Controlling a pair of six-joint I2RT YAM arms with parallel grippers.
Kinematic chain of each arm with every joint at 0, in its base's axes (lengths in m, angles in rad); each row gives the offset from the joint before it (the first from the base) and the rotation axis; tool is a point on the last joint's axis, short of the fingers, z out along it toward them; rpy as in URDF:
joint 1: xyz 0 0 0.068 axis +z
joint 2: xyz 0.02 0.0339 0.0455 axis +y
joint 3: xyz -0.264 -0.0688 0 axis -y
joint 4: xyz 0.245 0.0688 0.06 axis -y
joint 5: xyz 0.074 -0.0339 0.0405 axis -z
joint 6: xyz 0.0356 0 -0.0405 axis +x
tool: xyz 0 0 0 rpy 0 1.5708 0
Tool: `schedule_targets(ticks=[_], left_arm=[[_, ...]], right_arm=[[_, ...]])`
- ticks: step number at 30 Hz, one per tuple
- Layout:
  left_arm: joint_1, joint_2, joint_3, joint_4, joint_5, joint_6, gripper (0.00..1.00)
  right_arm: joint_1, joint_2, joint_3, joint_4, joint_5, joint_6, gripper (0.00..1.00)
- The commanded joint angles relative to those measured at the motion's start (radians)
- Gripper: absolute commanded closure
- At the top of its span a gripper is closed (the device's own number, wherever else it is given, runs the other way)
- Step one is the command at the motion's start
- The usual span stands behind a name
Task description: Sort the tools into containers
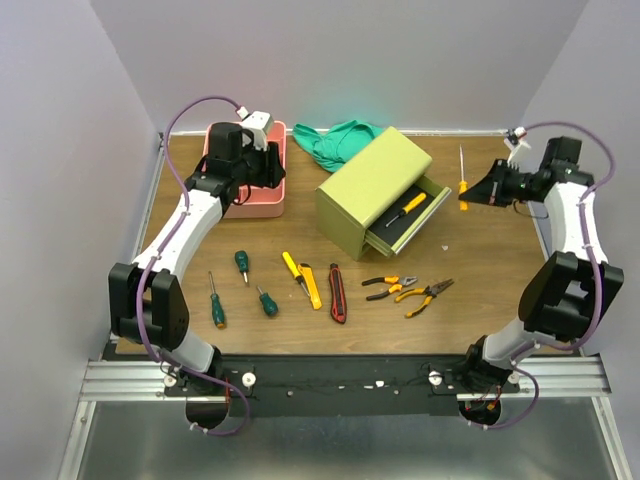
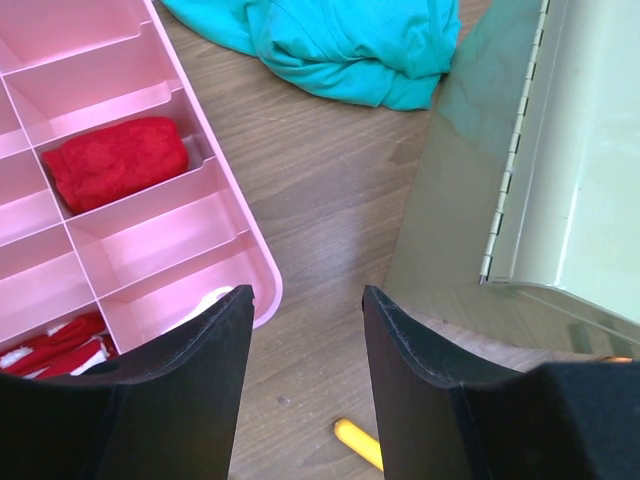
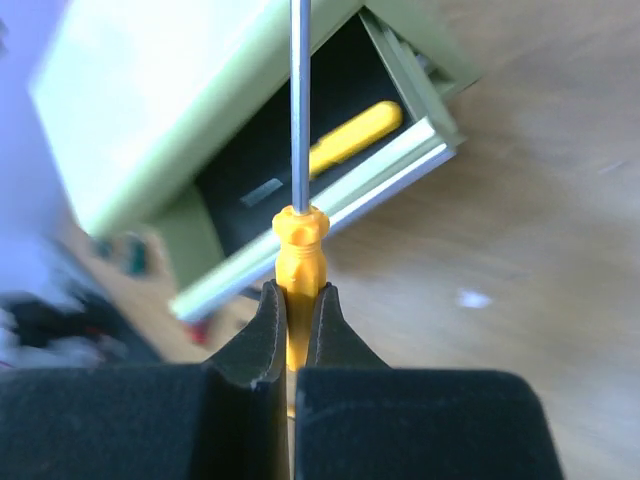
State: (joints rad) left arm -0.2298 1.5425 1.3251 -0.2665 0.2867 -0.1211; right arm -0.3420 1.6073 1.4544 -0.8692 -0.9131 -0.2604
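My right gripper [image 1: 470,193] [image 3: 298,295] is shut on the handle of an orange-handled screwdriver [image 1: 462,176] [image 3: 299,250], held right of the olive chest [image 1: 372,186] [image 3: 170,100]. The chest's open drawer holds a yellow-handled screwdriver [image 1: 407,209] [image 3: 356,136]. My left gripper [image 1: 266,166] [image 2: 307,300] hangs open and empty over the pink tray's [image 1: 247,205] [image 2: 262,268] near corner. Green screwdrivers [image 1: 217,301] [image 1: 242,265] [image 1: 266,301], a yellow knife [image 1: 303,281], a red-black knife [image 1: 337,293] and two pliers [image 1: 388,287] [image 1: 426,294] lie on the table's front.
A green cloth [image 1: 340,141] [image 2: 340,40] is bunched at the back between tray and chest. Red items [image 2: 118,160] fill some tray compartments. A yellow tool end [image 2: 357,441] shows on the table below my left fingers. Walls close in on three sides.
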Motion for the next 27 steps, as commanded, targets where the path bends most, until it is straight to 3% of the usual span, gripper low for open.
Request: schedule_targets(ticks=[1, 6, 12, 16, 27], left_arm=[[-0.023, -0.01, 0.017, 0.023, 0.032, -0.026, 0.43], [-0.043, -0.047, -0.029, 0.024, 0.039, -0.034, 0.43], [-0.045, -0.079, -0.076, 0.023, 0.035, -0.037, 0.43], [-0.046, -0.087, -0.079, 0.02, 0.039, -0.032, 0.43], [-0.072, -0.071, -0.06, 0.009, 0.031, 0.009, 0.43]], right_arm=[[0.006, -0.082, -0.175, 0.306, -0.104, 0.683, 0.99], [0.098, -0.115, -0.219, 0.357, -0.05, 0.855, 1.0], [0.219, -0.124, -0.252, 0.329, 0.057, 0.951, 0.99], [0.242, -0.133, -0.295, 0.256, 0.167, 0.974, 1.0], [0.256, -0.107, -0.332, 0.325, 0.137, 1.05, 0.99]])
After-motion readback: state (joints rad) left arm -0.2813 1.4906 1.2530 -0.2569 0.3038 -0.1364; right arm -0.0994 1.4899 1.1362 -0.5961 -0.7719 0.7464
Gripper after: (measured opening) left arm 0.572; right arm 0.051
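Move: The open cabinet drawer, where the held screwdriver is being taken, lies about 13 cm left of the right hand, 4 cm ahead and roughly 14 cm below. The yellow screwdriver inside lies 1 cm beyond the drawer's middle; the cabinet's middle is some 21 cm left, 5 cm ahead and 11 cm below the hand. The large pliers lie about 6 cm left, 15 cm back and 21 cm down. From the left hand the drawer is about 33 cm right, 2 cm ahead, 16 cm below. Still pinching the orange-handled screwdriver by its grip, the right hand carries it about 10 cm left, drifting slightly back, to the open drawer, then sinks some 4 cm while its wrist rolls about 45 degrees, clockwise seen from behind the hand. The empty left hand eases back and right about 3 cm, fingers still part open. ##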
